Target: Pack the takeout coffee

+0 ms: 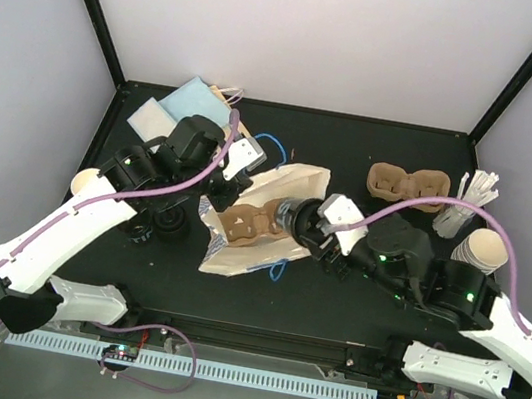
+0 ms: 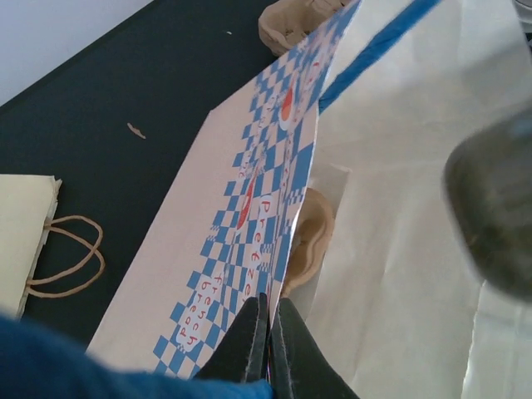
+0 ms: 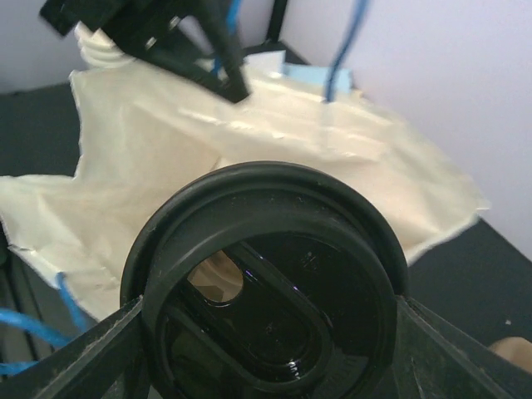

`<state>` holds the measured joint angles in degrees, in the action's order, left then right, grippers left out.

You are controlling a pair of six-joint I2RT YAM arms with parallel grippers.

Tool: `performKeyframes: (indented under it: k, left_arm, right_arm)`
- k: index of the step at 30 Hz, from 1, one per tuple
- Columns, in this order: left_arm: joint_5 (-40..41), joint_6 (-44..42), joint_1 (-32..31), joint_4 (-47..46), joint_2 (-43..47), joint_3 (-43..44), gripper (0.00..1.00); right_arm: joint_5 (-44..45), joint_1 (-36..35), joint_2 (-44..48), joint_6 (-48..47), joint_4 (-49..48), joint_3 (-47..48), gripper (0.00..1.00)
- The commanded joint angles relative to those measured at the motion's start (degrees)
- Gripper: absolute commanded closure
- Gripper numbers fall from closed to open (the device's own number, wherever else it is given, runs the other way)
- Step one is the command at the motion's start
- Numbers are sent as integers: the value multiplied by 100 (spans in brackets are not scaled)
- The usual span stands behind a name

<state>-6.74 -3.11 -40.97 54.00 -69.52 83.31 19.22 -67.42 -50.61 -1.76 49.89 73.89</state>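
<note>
The blue-checked paper bag point(image 1: 270, 188) stands upright with its mouth held up. My left gripper point(image 2: 270, 328) is shut on the bag's upper edge. A brown pulp cup tray point(image 1: 247, 225) lies inside the bag, and its rim point(image 2: 309, 241) shows past the edge. My right gripper point(image 3: 266, 341) is shut on a cup with a round black lid point(image 3: 266, 283), gripped at both sides, at the bag's opening point(image 3: 249, 141). A second tray point(image 1: 407, 181) sits at the back right. Stacked tan cups point(image 1: 483, 251) stand at the right. One cup point(image 1: 87, 181) lies at the left.
White stir sticks point(image 1: 470, 204) stand in a holder beside the cup stack. Loose black lids point(image 1: 156, 223) sit under my left arm. Light blue and white bags point(image 1: 182, 105) lie at the back left, and a handled paper bag point(image 2: 29, 241) is near them.
</note>
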Motion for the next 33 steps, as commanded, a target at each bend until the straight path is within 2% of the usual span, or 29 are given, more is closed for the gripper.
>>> performKeyframes:
  k: [1,10,21,28,33]
  left_arm:
    - [240,-130,-169,-43,-66,166,98]
    - [679,-312,-629,96,-185,396,98]
    - [789,-366,-1225,234,-203,449,99]
    - [767,-56,-1689,453,-115,490,98]
    - [658,199,-1815,519,31,421,98]
  right_arm:
    - [-600,-20,-71,-413,-340,-268,38]
    - [-266,-437,-210,-390,-149,-832,40]
    - [894,-2042,-898,104,-230,-1702,39]
    - [1173,-2124,-1142,-153,-470,-1779,39]
    - [1201,-2118,-1127,-688,-932,-2011,39]
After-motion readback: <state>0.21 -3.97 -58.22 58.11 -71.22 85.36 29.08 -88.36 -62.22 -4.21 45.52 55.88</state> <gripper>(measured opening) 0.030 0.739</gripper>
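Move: The carrier inside the open paper bag is where my right hand's cup goes: about 15 cm ahead, 14 cm left and 28 cm below that hand. The bag's mouth is nearer, roughly 9 cm left, 2 cm ahead and 6 cm down. Another black cup stands some 20 cm to the left of the carrier, level with it. From my left hand, already pinching the rim, the carrier is about 6 cm ahead, 4 cm right and 24 cm below. I lower the lidded cup through the bag's mouth with my right hand, sinking about 16 cm while easing back and to my left, and I tip the cup some 30 degrees more steeply towards the carrier, grip unchanged. Meanwhile my left hand keeps its pinch on the rim and draws it back and to the right, turning slightly clockwise. ##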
